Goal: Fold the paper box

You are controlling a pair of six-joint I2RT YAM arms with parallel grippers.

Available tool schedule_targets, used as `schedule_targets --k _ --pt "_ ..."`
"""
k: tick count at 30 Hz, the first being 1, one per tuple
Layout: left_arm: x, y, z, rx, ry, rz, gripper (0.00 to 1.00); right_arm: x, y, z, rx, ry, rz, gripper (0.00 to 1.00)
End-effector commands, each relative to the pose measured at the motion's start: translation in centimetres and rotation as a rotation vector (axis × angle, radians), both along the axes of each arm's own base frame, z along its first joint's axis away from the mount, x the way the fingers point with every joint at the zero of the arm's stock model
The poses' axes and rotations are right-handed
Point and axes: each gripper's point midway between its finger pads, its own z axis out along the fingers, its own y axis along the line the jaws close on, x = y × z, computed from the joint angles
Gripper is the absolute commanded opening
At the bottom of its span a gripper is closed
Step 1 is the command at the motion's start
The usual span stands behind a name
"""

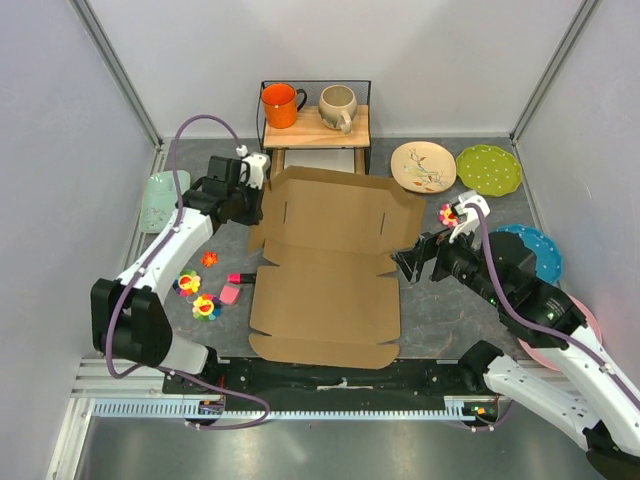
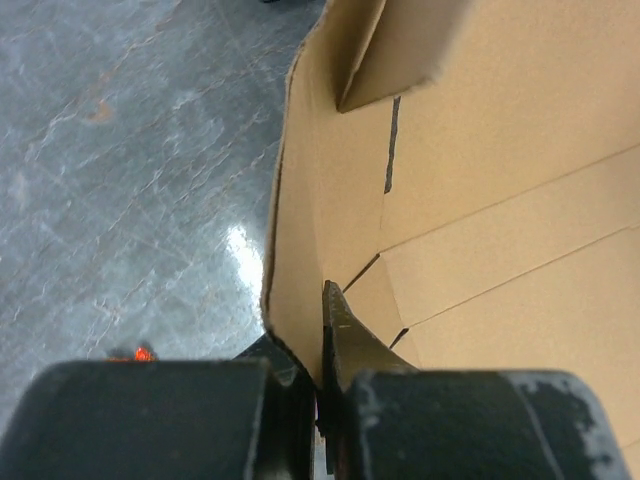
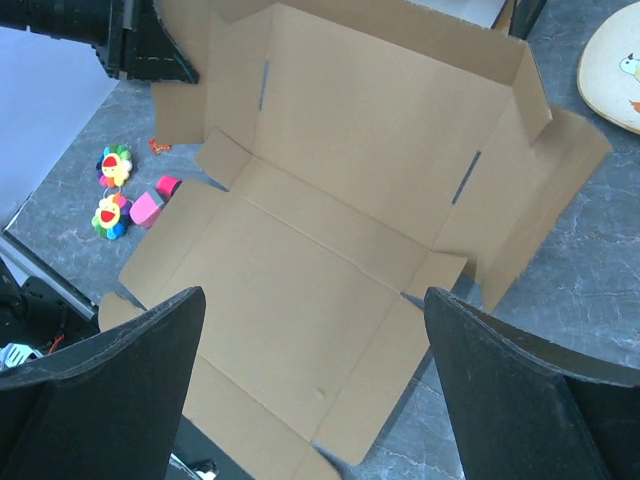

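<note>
The paper box [image 1: 325, 270] is a large brown die-cut sheet lying mostly flat in the middle of the table, its far panel and side flaps raised. My left gripper [image 1: 256, 196] is shut on the far-left side flap, and in the left wrist view the flap's cardboard edge [image 2: 295, 250] is pinched between the fingers of that gripper [image 2: 318, 345]. My right gripper [image 1: 408, 262] hovers wide open just off the sheet's right edge. In the right wrist view the gripper [image 3: 312, 300] holds nothing, with the sheet [image 3: 340, 230] spread below.
An orange mug [image 1: 281, 104] and a beige mug [image 1: 338, 107] stand on a wooden rack [image 1: 312, 128] at the back. Cream [image 1: 423, 166], green [image 1: 488, 169] and blue [image 1: 537, 250] plates lie to the right. Flower toys [image 1: 197, 295] and a pink block [image 1: 230, 294] lie to the left.
</note>
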Motion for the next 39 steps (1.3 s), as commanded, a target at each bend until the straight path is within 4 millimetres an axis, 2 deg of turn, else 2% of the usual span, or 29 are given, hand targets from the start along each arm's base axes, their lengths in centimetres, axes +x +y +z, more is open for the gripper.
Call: schedule_targets --k 1,5,8,12,13,16,17,19,21,22,23,24,25,26,28,31,39 --pt "1.1 -3.1 -0.5 0.03 -0.116 -0.2 0.02 0.7 0.5 -0.7 -0.006 0.017 -0.008 0.98" --pt "1.9 -5.0 -1.0 -0.028 -0.137 -0.24 0.02 1.4 1.9 -0.6 0.024 0.044 0.015 0.98" --pt "2.1 -5.9 -0.9 -0.03 -0.151 -0.261 0.02 2.9 1.6 -0.7 -0.011 0.036 -0.046 0.98" --pt "2.0 -6.1 -1.6 -0.011 -0.145 -0.248 0.02 5.7 1.1 -1.7 -0.045 0.006 -0.157 0.98" --pt "1.9 -6.2 -1.8 -0.001 -0.146 -0.242 0.02 6.5 1.6 -1.1 -0.022 -0.035 -0.16 0.98" --pt "1.7 -6.0 -2.5 0.024 -0.139 -0.218 0.02 7.8 2.4 -0.9 -0.066 -0.07 -0.144 0.98" --pt "1.6 -5.9 -2.6 0.028 -0.137 -0.21 0.02 8.2 2.9 0.3 -0.068 -0.088 -0.126 0.98" --pt "1.1 -5.8 -2.9 0.047 -0.135 -0.205 0.02 9.2 4.0 -0.1 -0.123 -0.094 -0.088 0.98" --pt "0.7 -5.8 -3.4 0.057 -0.124 -0.199 0.02 10.4 4.5 0.6 -0.151 -0.117 -0.092 0.98" --pt "0.6 -5.7 -3.4 0.061 -0.124 -0.19 0.02 11.6 4.7 -0.5 -0.207 -0.103 -0.108 0.98" --pt "0.5 -5.7 -3.6 0.056 -0.117 -0.178 0.02 12.3 4.9 0.1 -0.216 -0.117 -0.114 0.98" --pt "0.2 -5.6 -3.9 0.055 -0.106 -0.171 0.02 12.9 5.1 -0.1 -0.235 -0.117 -0.121 0.98" --pt "0.0 -5.6 -3.9 0.049 -0.102 -0.163 0.02 14.0 5.5 -1.4 -0.28 -0.1 -0.124 0.98" --pt "-0.1 -5.5 -4.1 0.042 -0.095 -0.15 0.02 14.5 5.9 -1.0 -0.287 -0.108 -0.122 0.98" --pt "-0.5 -5.4 -4.5 0.038 -0.084 -0.139 0.02 15.6 6.6 -2.4 -0.336 -0.099 -0.108 0.98" --pt "-1.0 -4.9 -5.1 0.035 -0.077 -0.11 0.02 16.5 7.5 -3.4 -0.353 -0.086 -0.092 0.98" --pt "-2.0 -4.3 -6.6 0.008 -0.013 -0.018 0.02 17.2 11.0 -5.1 -0.347 -0.077 0.035 0.98"
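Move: The left gripper is shut on the left side of the paper box's raised far panel; the middle of the box floor lies about 10 cm back, 17 cm to its right and 15 cm below. From the open, empty right gripper, the middle of the box's far edge is some 26 cm ahead, 12 cm left and 15 cm lower; the flower toy lies about 26 cm ahead, 12 cm right and 28 cm below, with the painted plate some 36 cm ahead, 7 cm right and 29 cm below. The left hand keeps its pinch on the side of the far panel and lowers it about 7 cm, first swinging some 6 cm right with a slight clockwise turn, then easing back towards the base while part of that turn and rightward travel is undone. Meanwhile the right hand, fingers wide open throughout, reaches about 16 cm forward, 8 cm left and 8 cm down over the box to its far edge, rolling its left side down by over 20 degrees, with no touch on the cardboard to be seen. ##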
